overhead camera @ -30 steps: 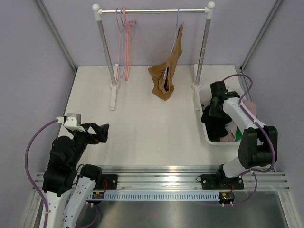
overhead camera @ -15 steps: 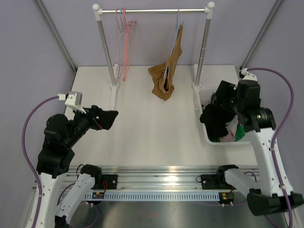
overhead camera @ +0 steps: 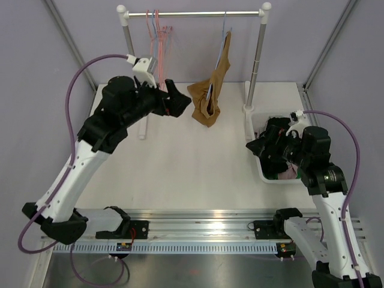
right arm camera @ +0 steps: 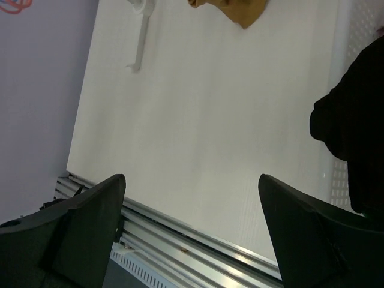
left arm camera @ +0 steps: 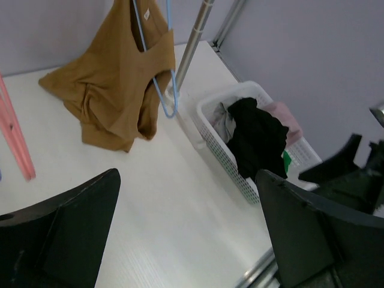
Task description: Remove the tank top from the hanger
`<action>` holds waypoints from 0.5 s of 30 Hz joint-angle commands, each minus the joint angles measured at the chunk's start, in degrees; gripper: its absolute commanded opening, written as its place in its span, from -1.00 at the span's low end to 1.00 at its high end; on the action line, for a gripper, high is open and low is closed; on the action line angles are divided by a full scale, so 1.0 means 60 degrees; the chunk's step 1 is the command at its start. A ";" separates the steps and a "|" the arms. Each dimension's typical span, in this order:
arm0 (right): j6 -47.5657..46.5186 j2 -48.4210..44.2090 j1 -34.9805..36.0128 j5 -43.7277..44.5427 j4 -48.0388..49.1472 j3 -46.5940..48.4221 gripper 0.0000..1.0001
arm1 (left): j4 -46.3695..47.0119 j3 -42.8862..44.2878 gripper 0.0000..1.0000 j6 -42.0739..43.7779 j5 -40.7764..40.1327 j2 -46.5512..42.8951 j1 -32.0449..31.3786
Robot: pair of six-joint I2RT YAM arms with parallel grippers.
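A brown tank top [overhead camera: 208, 96] hangs on a blue hanger [overhead camera: 224, 29] from the rack's rail, its lower part bunched on the table. The left wrist view shows the tank top [left arm camera: 111, 90] and the hanger [left arm camera: 170, 96] ahead and above. My left gripper [overhead camera: 177, 102] is raised just left of the garment, open and empty, apart from it. From its own camera the left gripper [left arm camera: 187, 180] has only table between its fingers. My right gripper [overhead camera: 259, 150] is open and empty at the basket's near left edge, and the right gripper [right arm camera: 192, 180] points at bare table.
A white basket [overhead camera: 254, 128] at the right holds clothes, with a black garment [overhead camera: 277, 153] draped over its wall. Pink and red empty hangers [overhead camera: 157, 54] hang at the rail's left end. Rack posts [overhead camera: 133, 66] stand at the table's back. An aluminium rail [overhead camera: 210, 219] runs along the front edge.
My left arm has swung up from the near left to the back, beside the tank top. My right gripper has opened and drawn back from the basket, leaving the black garment there.
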 commanded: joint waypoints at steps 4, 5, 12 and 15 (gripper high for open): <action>0.0178 -0.1635 -0.0014 -0.0946 -0.0158 -0.0463 0.99 | 0.1426 0.2614 0.98 0.0898 -0.0904 0.2627 -0.0424; 0.0134 -0.1782 -0.0029 -0.0989 -0.0247 -0.0478 0.99 | 0.1514 0.2878 0.98 0.0971 -0.0890 0.2992 -0.0438; -0.0013 -0.2428 -0.0029 -0.1019 -0.1009 -0.0039 0.99 | 0.2715 0.4738 0.98 0.1499 -0.1943 0.5307 -0.0468; 0.0090 -0.2721 -0.0014 -0.1092 -0.1097 -0.0038 0.99 | 0.2832 0.5837 0.98 0.1718 -0.2178 0.6319 -0.0483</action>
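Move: The brown tank top hangs about 34 cm ahead of the left hand, 12 cm to its right, its middle some 20 cm lower. The empty hangers on the rail are roughly 38 cm ahead, 10 cm left and 13 cm lower; the rack's right post is some 38 cm ahead, 29 cm right and, at mid-height, 19 cm lower. From the right hand the tank top lies around 40 cm ahead, 12 cm left and 6 cm down. Forward and to its right at a brisk, nearly level pace, the left hand travels about 15 cm out and 10 cm across towards the hanging tank top and its blue hanger, fingers wide open and tipping up some 10 degrees, touching neither yet. The right hand, also open and empty, draws back some 6 cm, away from the bin. ##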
